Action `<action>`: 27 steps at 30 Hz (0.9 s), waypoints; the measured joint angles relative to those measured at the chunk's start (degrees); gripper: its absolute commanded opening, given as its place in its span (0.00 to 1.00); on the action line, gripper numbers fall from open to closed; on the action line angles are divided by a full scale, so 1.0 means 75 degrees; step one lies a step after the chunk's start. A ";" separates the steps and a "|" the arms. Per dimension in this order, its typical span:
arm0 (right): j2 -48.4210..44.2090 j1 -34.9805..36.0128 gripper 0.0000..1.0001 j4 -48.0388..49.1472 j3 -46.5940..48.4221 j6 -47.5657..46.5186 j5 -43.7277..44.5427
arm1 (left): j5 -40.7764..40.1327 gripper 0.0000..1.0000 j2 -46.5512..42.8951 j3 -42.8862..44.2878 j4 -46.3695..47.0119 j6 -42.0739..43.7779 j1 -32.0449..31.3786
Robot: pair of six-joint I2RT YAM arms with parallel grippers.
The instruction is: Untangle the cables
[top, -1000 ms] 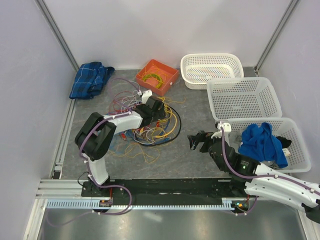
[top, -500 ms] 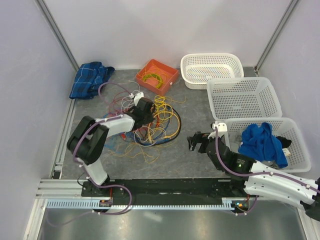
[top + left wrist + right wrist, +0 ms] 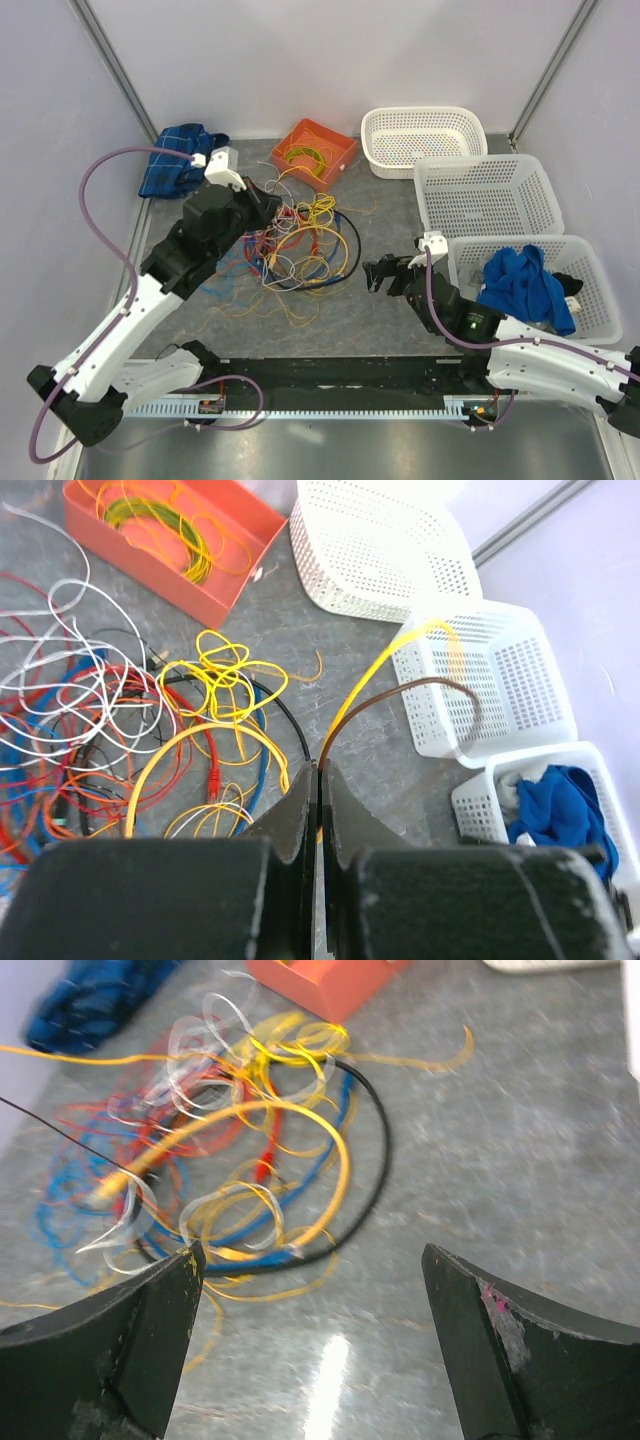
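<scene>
The cables (image 3: 300, 250) lie in a loose tangle of yellow, orange, red, blue, white and black on the grey table, and show in the left wrist view (image 3: 150, 730) and, blurred, in the right wrist view (image 3: 240, 1150). My left gripper (image 3: 266, 205) hangs over the pile's left edge. Its jaws (image 3: 320, 768) are shut on a yellow-orange cable (image 3: 400, 645) that arcs up from the tips, with a brown strand beside it. My right gripper (image 3: 375, 275) hangs above the table to the right of the pile, open (image 3: 312, 1255), with nothing between its fingers.
An orange tray (image 3: 343, 167) with a coiled yellow-green cable stands behind the pile. Three white baskets line the right side (image 3: 422, 118) (image 3: 487, 160); the nearest one (image 3: 600, 275) holds a blue cloth. Another blue cloth (image 3: 180, 158) lies at the back left.
My left gripper went from open to shut on the yellow-orange cable, then rose and pulled back to the left, dragging strands with it. My right gripper edged left, still open.
</scene>
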 measured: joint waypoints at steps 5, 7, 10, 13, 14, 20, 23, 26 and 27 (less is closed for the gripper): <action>-0.0085 0.0000 0.98 0.0726 0.0210 -0.0539 -0.0685 | 0.0009 0.02 -0.0460 0.0047 -0.0851 0.0414 0.0000; -0.0029 0.0000 0.98 0.0985 0.0341 -0.0778 -0.1040 | 0.0050 0.02 -0.0458 0.0050 -0.1040 0.0525 0.0000; 0.0408 0.0000 0.97 0.1574 0.0769 -0.1131 -0.1734 | 0.0210 0.02 -0.0396 0.0122 -0.1276 0.0595 0.0000; 0.1058 0.0000 0.96 0.1918 0.1067 -0.1320 -0.2174 | 0.0423 0.02 -0.0210 0.0557 -0.1431 0.0632 0.0000; 0.1297 0.0000 0.96 0.2060 0.1172 -0.1396 -0.2334 | 0.0507 0.02 -0.0154 0.0758 -0.1486 0.0641 0.0000; 0.2684 0.0000 0.97 0.2486 0.1888 -0.1996 -0.2736 | 0.0752 0.02 -0.0093 0.1923 -0.1536 0.0749 0.0000; 0.3171 0.0003 0.98 0.2719 0.2122 -0.2369 -0.2646 | 0.0793 0.02 -0.0105 0.2288 -0.1536 0.0790 0.0000; 0.3579 0.0000 0.98 0.3095 0.2171 -0.2722 -0.2381 | 0.0883 0.02 -0.0111 0.2442 -0.1542 0.0810 0.0000; 0.3716 0.0000 0.98 0.3258 0.2174 -0.2847 -0.2299 | 0.0935 0.02 -0.0108 0.2457 -0.1542 0.0813 0.0000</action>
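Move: My left hand already pinches a yellow and a brown cable above the tangle, whose middle lies about 31 cm below that hand and 6 cm ahead of it, with the red crate 28 cm ahead and 3 cm to its right. From my open right hand, the raised run of the yellow cable is some 16 cm left and 7 cm ahead, near its height; the tangle's middle is 15 cm left, 10 cm ahead and 17 cm down. I sweep my open right hand left about 13 cm, rising some 6 cm mostly early on and easing a little forward late, towards the raised yellow cable, while it swings about 20 degrees counter-clockwise and its fingers tip up. My left hand keeps its pinch on the cables, backs off about 4 cm with a small dip, then climbs roughly 10 cm. ##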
